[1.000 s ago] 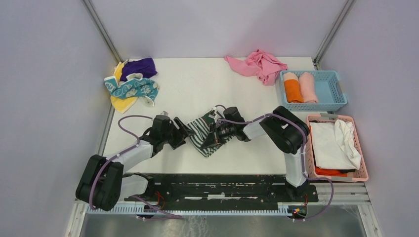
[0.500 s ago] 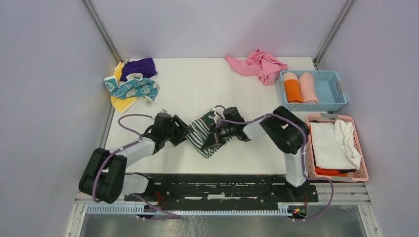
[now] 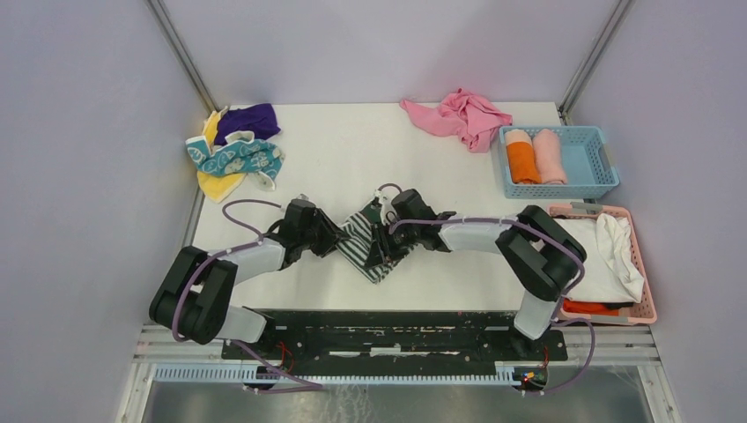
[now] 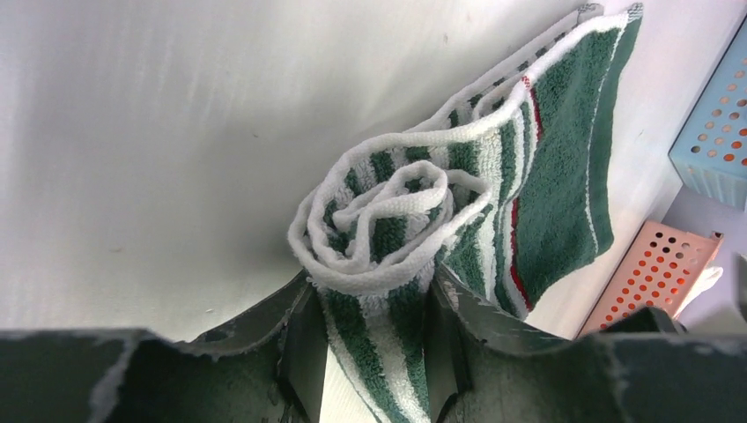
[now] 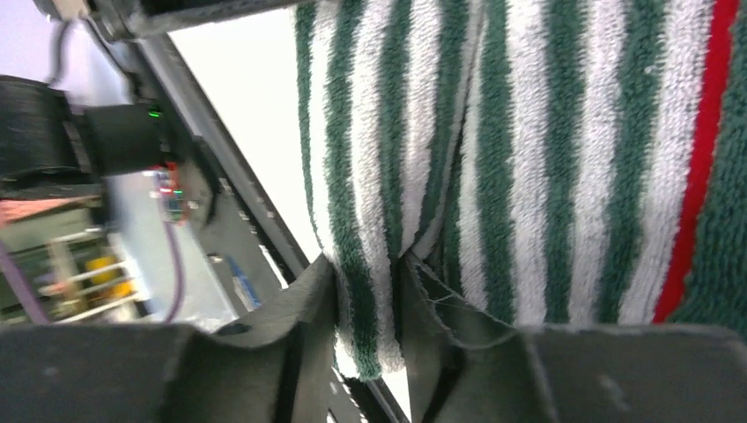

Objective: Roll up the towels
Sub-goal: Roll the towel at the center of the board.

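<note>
A green-and-white striped towel (image 3: 361,234) with a red stripe lies partly rolled at the table's near middle. My left gripper (image 3: 339,240) is at its left end. In the left wrist view the rolled end (image 4: 388,207) sits between the fingers, and the left gripper (image 4: 370,295) is closing on it. My right gripper (image 3: 380,245) is at the towel's right side. The right wrist view shows a hanging edge of the towel (image 5: 370,256) loose between the slightly parted fingers of the right gripper (image 5: 366,278). Teal (image 3: 236,159), yellow (image 3: 214,183) and purple (image 3: 248,119) towels lie heaped at the far left.
A pink cloth (image 3: 460,115) lies crumpled at the far edge. The blue basket (image 3: 608,159) at the right holds an orange roll (image 3: 522,160) and a pink roll (image 3: 549,155). Nearer, a pink basket (image 3: 647,295) holds white fabric (image 3: 599,256).
My left gripper stayed at the towel's rolled end and partly closed on it. The right jaws eased apart on the towel's edge, and the right arm's elbow swung to the right.
</note>
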You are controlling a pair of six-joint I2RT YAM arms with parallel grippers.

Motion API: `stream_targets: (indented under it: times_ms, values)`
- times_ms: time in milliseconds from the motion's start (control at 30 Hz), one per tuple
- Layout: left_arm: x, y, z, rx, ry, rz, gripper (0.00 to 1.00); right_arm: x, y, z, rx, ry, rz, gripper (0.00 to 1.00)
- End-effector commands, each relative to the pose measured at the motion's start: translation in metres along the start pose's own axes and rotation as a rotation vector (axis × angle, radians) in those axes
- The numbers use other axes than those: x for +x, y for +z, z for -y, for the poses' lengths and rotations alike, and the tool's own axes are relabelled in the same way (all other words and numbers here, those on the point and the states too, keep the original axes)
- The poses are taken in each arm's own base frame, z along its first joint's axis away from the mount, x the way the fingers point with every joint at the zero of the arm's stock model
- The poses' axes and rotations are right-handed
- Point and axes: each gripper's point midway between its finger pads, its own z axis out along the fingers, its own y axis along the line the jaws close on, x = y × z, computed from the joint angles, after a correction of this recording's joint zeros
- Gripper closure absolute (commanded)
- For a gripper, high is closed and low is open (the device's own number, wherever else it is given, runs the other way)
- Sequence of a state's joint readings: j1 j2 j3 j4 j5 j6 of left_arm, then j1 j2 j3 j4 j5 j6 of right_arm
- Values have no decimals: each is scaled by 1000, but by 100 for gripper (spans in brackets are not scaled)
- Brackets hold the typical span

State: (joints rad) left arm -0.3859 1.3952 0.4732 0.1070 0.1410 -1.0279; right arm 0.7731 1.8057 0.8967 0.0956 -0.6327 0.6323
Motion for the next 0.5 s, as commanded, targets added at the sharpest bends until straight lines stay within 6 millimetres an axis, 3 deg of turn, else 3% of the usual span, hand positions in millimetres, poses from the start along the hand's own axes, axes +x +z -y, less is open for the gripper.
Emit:
stream_targets:
  times_ms: [0,100,167,233,333,467]
  values:
    - [17,3,-43,-180,57,-37,56,12,-29,12,326,-229,-17,57]
    - [16,0,-40,-184,65,-26,57,1,-51,2,509,-403,57,43]
    - [16,-1,-39,-184,67,-22,57,-8,-65,-11,611,-527,130,32]
    - [17,-1,-39,-186,67,-24,56,-16,-74,-29,682,-634,196,28]
    - [17,-1,-39,-188,62,-24,56,-19,-73,-51,733,-763,235,27]
    - [18,-1,-40,-190,62,-27,56,-14,-51,-62,818,-901,214,28]
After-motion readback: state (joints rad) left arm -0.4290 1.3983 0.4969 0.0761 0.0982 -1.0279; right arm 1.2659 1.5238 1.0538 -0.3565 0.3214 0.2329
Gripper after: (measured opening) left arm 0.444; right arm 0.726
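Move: The near end of the rolled striped towel still sits between my right fingers, its middle about 1 cm below my hand point; the table's front edge is some 10 cm back, 5 cm down. The flat green part still to be rolled lies about 9 cm ahead, 4 cm to the right and 4 cm down. My left hand has the roll's far end in its fingers, with the near end about 8 cm back and 8 cm right. I spread my right fingers and come free of the roll's near end, lifting about 7 cm and drawing back 3 cm or so, while the wrist swings round some 55 degrees so the fingers point down and forward-left instead of mostly left. My left hand keeps its pinch on the far end, almost still. ##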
